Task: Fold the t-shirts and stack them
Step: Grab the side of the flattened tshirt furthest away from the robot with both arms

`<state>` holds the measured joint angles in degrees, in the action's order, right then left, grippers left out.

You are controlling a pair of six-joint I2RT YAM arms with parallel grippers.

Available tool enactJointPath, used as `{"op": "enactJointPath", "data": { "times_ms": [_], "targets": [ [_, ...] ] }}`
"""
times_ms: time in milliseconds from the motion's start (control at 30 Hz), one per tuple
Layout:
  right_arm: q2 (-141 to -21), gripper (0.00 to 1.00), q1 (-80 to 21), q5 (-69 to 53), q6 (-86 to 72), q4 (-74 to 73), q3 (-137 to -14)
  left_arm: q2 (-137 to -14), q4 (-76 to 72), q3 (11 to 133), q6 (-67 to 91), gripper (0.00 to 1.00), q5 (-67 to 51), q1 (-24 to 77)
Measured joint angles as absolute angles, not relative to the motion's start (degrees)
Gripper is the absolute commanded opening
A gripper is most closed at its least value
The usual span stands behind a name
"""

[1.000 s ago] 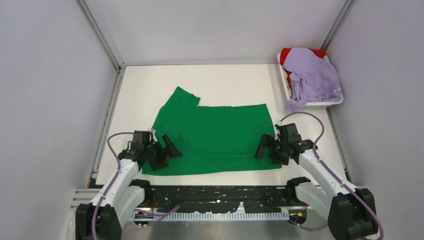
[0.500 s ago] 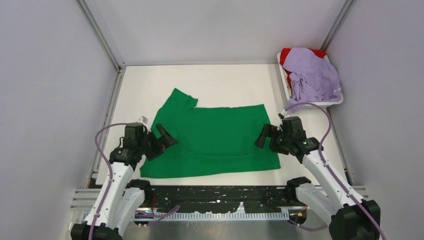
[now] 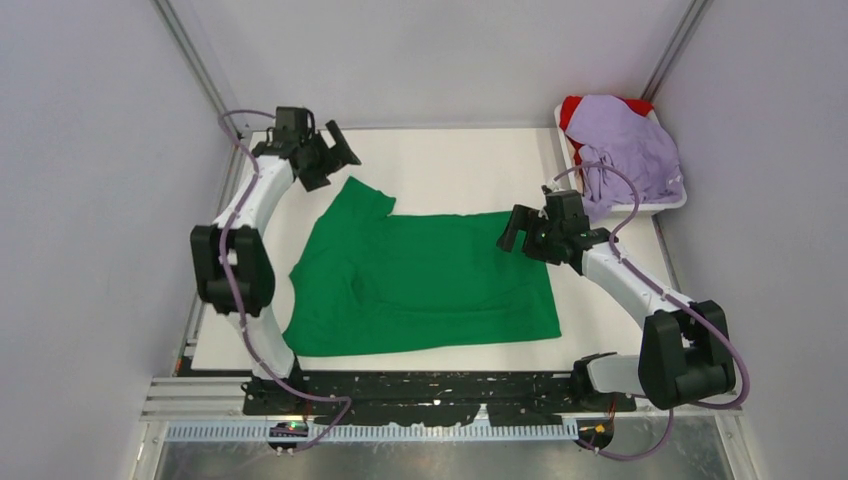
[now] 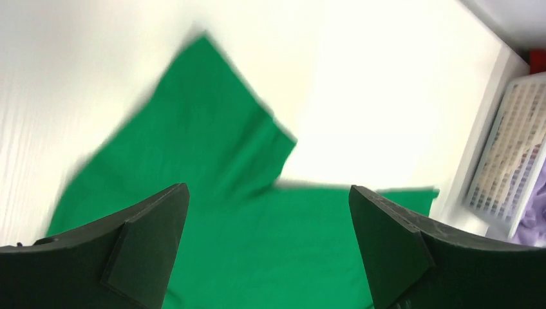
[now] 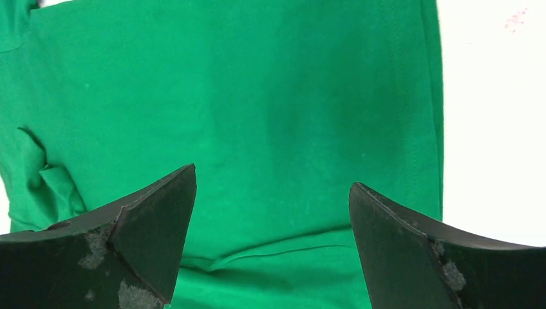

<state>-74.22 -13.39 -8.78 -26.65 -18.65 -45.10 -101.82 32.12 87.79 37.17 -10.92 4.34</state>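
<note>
The green t-shirt [image 3: 425,275] lies flat mid-table, one sleeve [image 3: 362,196] pointing to the far left. My left gripper [image 3: 334,163] hangs open above the table just beyond that sleeve, holding nothing; its wrist view looks down on the sleeve [image 4: 212,129] between the open gripper [image 4: 267,193]. My right gripper [image 3: 518,236] is open above the shirt's far right corner, and green cloth [image 5: 257,109] fills the gap of the gripper [image 5: 272,177]. The lavender t-shirt [image 3: 625,150] is heaped over the red t-shirt [image 3: 573,108].
The white tray [image 3: 662,205] holding the two heaped shirts stands at the back right, and its slotted wall [image 4: 508,154] shows in the left wrist view. Grey walls close in the table on three sides. Bare white tabletop [image 3: 460,165] lies beyond the green shirt.
Both open grippers left the green shirt's near corners and moved away from me: the left swung up to the far-left sleeve, the right to the far right corner. The shirt stayed flat.
</note>
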Motion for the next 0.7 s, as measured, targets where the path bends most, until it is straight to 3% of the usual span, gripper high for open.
{"op": "enactJointPath", "data": {
  "times_ms": [167,267,533,700],
  "targets": [
    [-76.53,0.95,-13.39,-6.02,-26.37,-18.06,-45.45,-127.74,36.21,118.58,35.11,1.00,-11.42,3.73],
    [-77.54,0.95,-13.39,-5.08,-26.28,-17.76,-45.45,-138.41,37.32,129.60,35.09,1.00,-11.90,3.53],
    [-78.76,0.95,-13.39,-4.05,-26.94,-17.12,-45.45,-142.61,29.08,123.17,43.20,0.99,-20.80,1.61],
    [-78.72,0.95,-13.39,-3.57,-27.40,-16.73,-45.23,-143.06,27.77,123.20,44.84,0.93,-22.15,1.17]
  ]
}}
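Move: Ahead of the left hand by about 11 cm, almost straight out and 14 cm below, lies the t-shirt's far left corner, the sleeve tip. The sleeve's other corner is 11 cm right of this hand and 1 cm ahead, and the table's far edge some 27 cm ahead. From the right hand, the t-shirt's far right corner is about 15 cm ahead, 5 cm right and 6 cm below; the basket's middle is roughly 30 cm ahead and 24 cm right. Sweeping forward about 15 cm at first, the open left hand passes out over the sleeve tip, then drops steeply some 11 cm to just beyond it, rolling its left side down roughly 15 degrees; touch on the cloth can't be seen. The right hand, still open over the t-shirt, only settles about 2 cm lower. ##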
